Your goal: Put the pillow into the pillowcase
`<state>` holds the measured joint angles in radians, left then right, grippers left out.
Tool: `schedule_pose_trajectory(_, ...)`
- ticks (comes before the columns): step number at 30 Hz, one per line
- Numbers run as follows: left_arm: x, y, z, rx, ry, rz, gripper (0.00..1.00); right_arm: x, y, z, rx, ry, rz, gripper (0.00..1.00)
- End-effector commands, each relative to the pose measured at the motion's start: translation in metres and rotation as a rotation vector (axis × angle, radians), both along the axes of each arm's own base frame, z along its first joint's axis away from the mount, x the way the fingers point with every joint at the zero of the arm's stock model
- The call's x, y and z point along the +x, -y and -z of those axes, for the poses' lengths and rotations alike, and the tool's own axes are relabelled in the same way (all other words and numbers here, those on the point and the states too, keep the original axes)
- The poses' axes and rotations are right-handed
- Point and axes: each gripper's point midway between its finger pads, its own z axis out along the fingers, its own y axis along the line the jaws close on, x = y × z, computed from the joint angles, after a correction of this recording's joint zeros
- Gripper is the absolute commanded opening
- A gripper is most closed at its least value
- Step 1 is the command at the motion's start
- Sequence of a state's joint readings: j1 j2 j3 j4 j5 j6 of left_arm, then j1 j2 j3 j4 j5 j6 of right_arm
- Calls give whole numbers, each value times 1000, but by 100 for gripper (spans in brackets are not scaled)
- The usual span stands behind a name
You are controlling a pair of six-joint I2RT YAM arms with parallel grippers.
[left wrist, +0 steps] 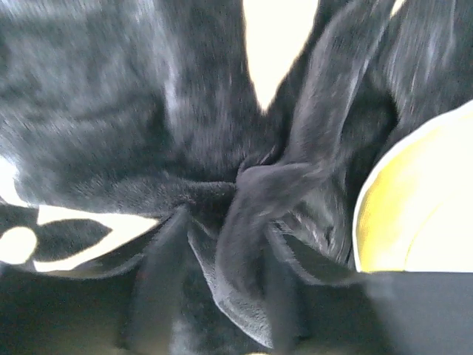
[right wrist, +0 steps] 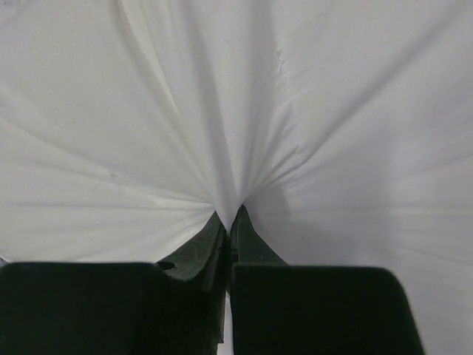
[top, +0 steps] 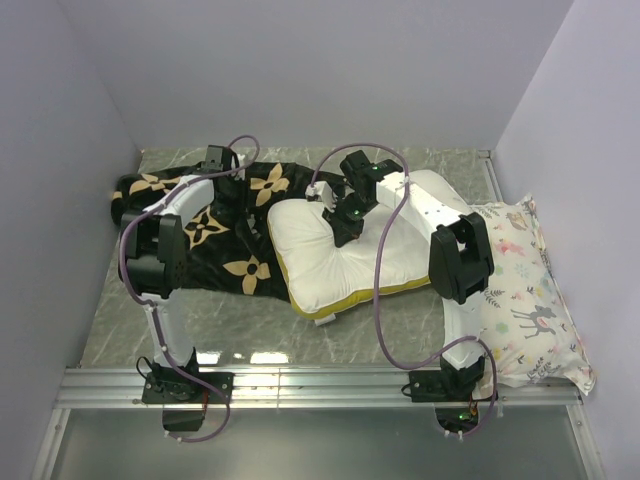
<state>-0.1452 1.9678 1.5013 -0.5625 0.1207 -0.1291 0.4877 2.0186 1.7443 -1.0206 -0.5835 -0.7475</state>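
Note:
The white pillow (top: 330,262) with a yellow edge band lies mid-table, its left end against the black flower-print pillowcase (top: 225,240). My right gripper (top: 346,236) presses down on the pillow's top. In the right wrist view it (right wrist: 233,216) is shut, pinching a pucker of the pillow's white cloth (right wrist: 236,111). My left gripper (top: 232,168) is at the pillowcase's middle. The left wrist view shows its blurred fingers apart (left wrist: 222,296), with a loose fold of black plush pillowcase (left wrist: 111,111) standing between them. The pillow's yellow band (left wrist: 414,214) shows at the right.
A deer-print pillow (top: 525,295) lies along the right wall. Grey walls close in the left, back and right sides. A metal rail (top: 320,385) carrying both arm bases runs along the near edge.

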Motion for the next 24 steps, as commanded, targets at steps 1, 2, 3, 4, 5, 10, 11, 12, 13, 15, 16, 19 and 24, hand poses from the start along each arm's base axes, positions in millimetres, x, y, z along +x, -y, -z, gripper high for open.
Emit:
schedule_pose_trajectory(1,23,-1,-17,6,64,-18,44,-2,8,-10,-9,3,19,0)
schedule_pose_trajectory(2,23,-2,-19,6,66,-16,36,-2,7,-11,-8,1,16,0)
schedule_pose_trajectory(3,23,-2,-22,5,72,-12,33,-1,7,-12,-6,4,17,0)
schedule_pose_trajectory(4,22,-1,-23,2,76,-6,29,-1,6,-12,-6,3,17,0)
schedule_pose_trajectory(5,21,-1,-28,-3,89,1,24,-1,5,-13,-3,1,20,0)
schedule_pose_trajectory(10,17,6,-40,-49,121,34,35,-4,2,-10,-2,-10,18,0)
schedule_pose_trajectory(11,17,6,-40,-52,122,35,38,-5,1,-9,-2,-10,15,0)
schedule_pose_trajectory(12,18,7,-39,-56,121,30,40,-5,1,-8,-3,-14,14,0)
schedule_pose_trajectory(13,21,8,-40,-63,125,31,41,-6,0,-7,-3,-14,12,0)
schedule_pose_trajectory(15,27,9,-35,-68,127,16,43,-6,-1,-8,-2,-16,11,0)
schedule_pose_trajectory(16,31,9,-36,-72,134,1,42,-6,-1,-9,-2,-19,14,0)
schedule_pose_trajectory(19,39,11,-32,-80,131,-8,36,-5,-2,-11,-6,-14,8,0)
schedule_pose_trajectory(24,40,8,-36,-66,136,7,1,-5,-4,-14,-1,-3,3,0)
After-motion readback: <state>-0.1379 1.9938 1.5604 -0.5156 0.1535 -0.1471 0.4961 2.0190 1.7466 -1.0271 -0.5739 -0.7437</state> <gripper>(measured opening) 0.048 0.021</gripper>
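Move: Just ahead of the left hand's open fingers, about 2 cm farther out and 1 cm to the right, lies the raised fold of the pillowcase. The pillow's left edge is some 8 cm to this hand's right and 3 cm back, with the pillow's middle about 28 cm right and 8 cm back. From the right hand, which holds the pillow's cover, the fold lies roughly 24 cm left, 11 cm ahead and 5 cm lower. Working its fingertips over the pillowcase fold, the left hand edges about 2.5 cm forward and 1.5 cm up. Its fingers narrow, part again somewhat, then shut and pinch the black cloth, the wrist tilting up only some 5 degrees. The right hand stays in place and keeps its pinch on the white pillow cover. ##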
